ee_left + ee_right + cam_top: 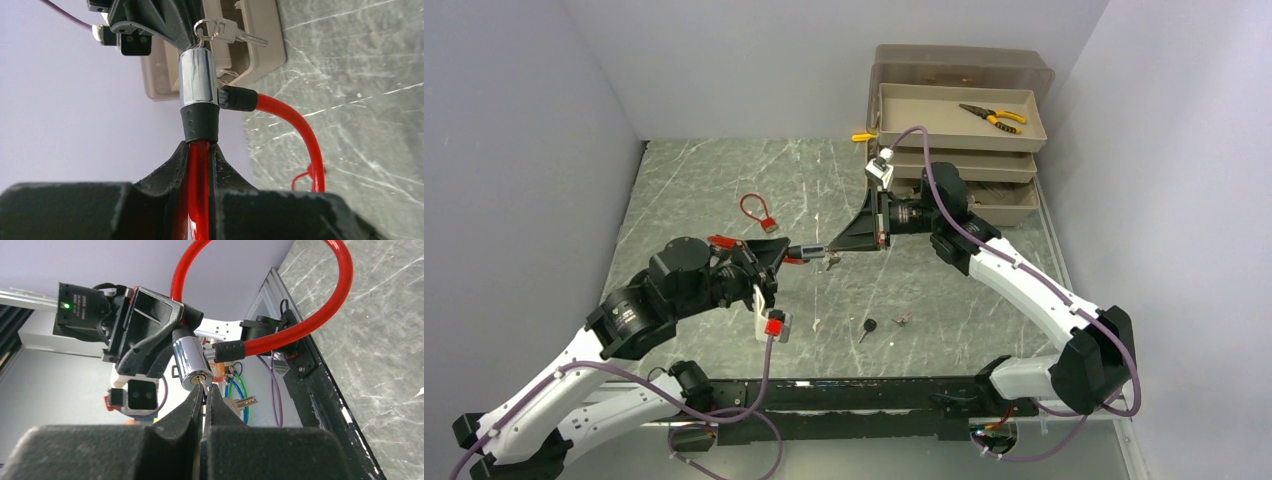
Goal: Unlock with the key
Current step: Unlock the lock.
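Note:
A red cable lock (200, 170) with a chrome cylinder (198, 77) is held in mid-air over the table. My left gripper (200, 147) is shut on its red cable, just below the black collar. The cable's loop (320, 315) curves back into the cylinder's side. My right gripper (204, 390) is shut on the key (202, 386), whose blade sits in the keyhole on the cylinder's (192, 360) end face. A spare key (240, 402) dangles from the same ring. In the top view both grippers meet at the cylinder (807, 252).
A second red cable lock (759, 213) lies on the marble table behind the left arm. A black-headed key (867, 327) and small keys (903, 320) lie nearer the front. A tiered beige toolbox (959, 160) with yellow-handled pliers (994, 117) stands at the back right.

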You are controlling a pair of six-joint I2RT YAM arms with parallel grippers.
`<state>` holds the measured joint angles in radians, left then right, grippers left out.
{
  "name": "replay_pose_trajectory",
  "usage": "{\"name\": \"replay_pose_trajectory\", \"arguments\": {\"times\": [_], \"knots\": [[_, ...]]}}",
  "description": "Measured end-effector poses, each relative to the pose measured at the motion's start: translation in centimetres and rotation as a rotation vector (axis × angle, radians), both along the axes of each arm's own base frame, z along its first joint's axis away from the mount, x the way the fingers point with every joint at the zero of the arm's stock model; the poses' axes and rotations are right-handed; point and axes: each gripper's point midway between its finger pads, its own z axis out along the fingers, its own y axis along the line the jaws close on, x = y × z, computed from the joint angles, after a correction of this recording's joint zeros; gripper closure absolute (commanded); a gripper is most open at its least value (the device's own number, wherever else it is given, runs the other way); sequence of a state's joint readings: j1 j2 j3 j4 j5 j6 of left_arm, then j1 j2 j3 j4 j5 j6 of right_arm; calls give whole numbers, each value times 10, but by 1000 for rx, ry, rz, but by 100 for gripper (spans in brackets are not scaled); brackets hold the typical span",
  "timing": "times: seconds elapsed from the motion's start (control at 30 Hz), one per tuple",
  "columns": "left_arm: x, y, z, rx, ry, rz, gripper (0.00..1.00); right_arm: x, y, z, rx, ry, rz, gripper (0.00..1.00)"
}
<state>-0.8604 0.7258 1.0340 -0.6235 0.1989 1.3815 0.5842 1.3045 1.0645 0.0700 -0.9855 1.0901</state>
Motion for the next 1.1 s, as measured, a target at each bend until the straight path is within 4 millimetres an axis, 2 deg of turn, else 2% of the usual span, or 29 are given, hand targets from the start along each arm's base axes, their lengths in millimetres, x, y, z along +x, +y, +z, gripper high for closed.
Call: {"name": "replay_pose_trajectory", "arguments": {"times": [0.2, 0.33, 0.4, 0.47, 0.6, 0.73, 0.93, 1.1], "knots": [[2, 0, 8, 12, -173, -18, 100, 1, 1, 5, 16, 25, -6, 100], [3, 0, 13, 13, -210, -15, 100, 2, 0, 6, 23, 39, -10, 100], [4, -1, 11, 6, -190, -4, 100, 3, 0, 7, 25, 38, -13, 85], [7, -2, 12, -6, -154, 14, 100, 5, -2, 6, 18, 34, -22, 75], [9, -11, 33, -81, -89, 30, 100, 17, -7, 12, -2, -32, -66, 50], [6, -17, 46, -164, -35, 30, 100, 32, -19, 30, -14, -145, -142, 36], [3, -21, 81, -302, 27, 33, 100, 40, -43, 38, -49, -262, -238, 18], [3, -24, 111, -401, 46, 33, 100, 49, -67, 41, -81, -337, -318, 10]]}}
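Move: Between the two hands, the chrome lock cylinder lies about 5 cm to the left hand's right, 1 cm ahead and roughly 1 cm lower; from the right hand, 4 cm to its left, otherwise level. The red cable's plugged end enters the cylinder from beneath, its black collar some 3 cm below the cylinder's middle. The spare keys hang about 3 cm below the right fingers and 1 cm back. Holding the key in the cylinder at first, the right hand then opens its fingers nearly wide, lets go of the key and backs off about 7 cm to the right, 5 forward and 4 up, swinging clockwise. The left hand keeps its grip on the cable beside the cylinder, edges up, then lifts it faster, 11 cm in all, fingertips tipping up some 20 degrees. ##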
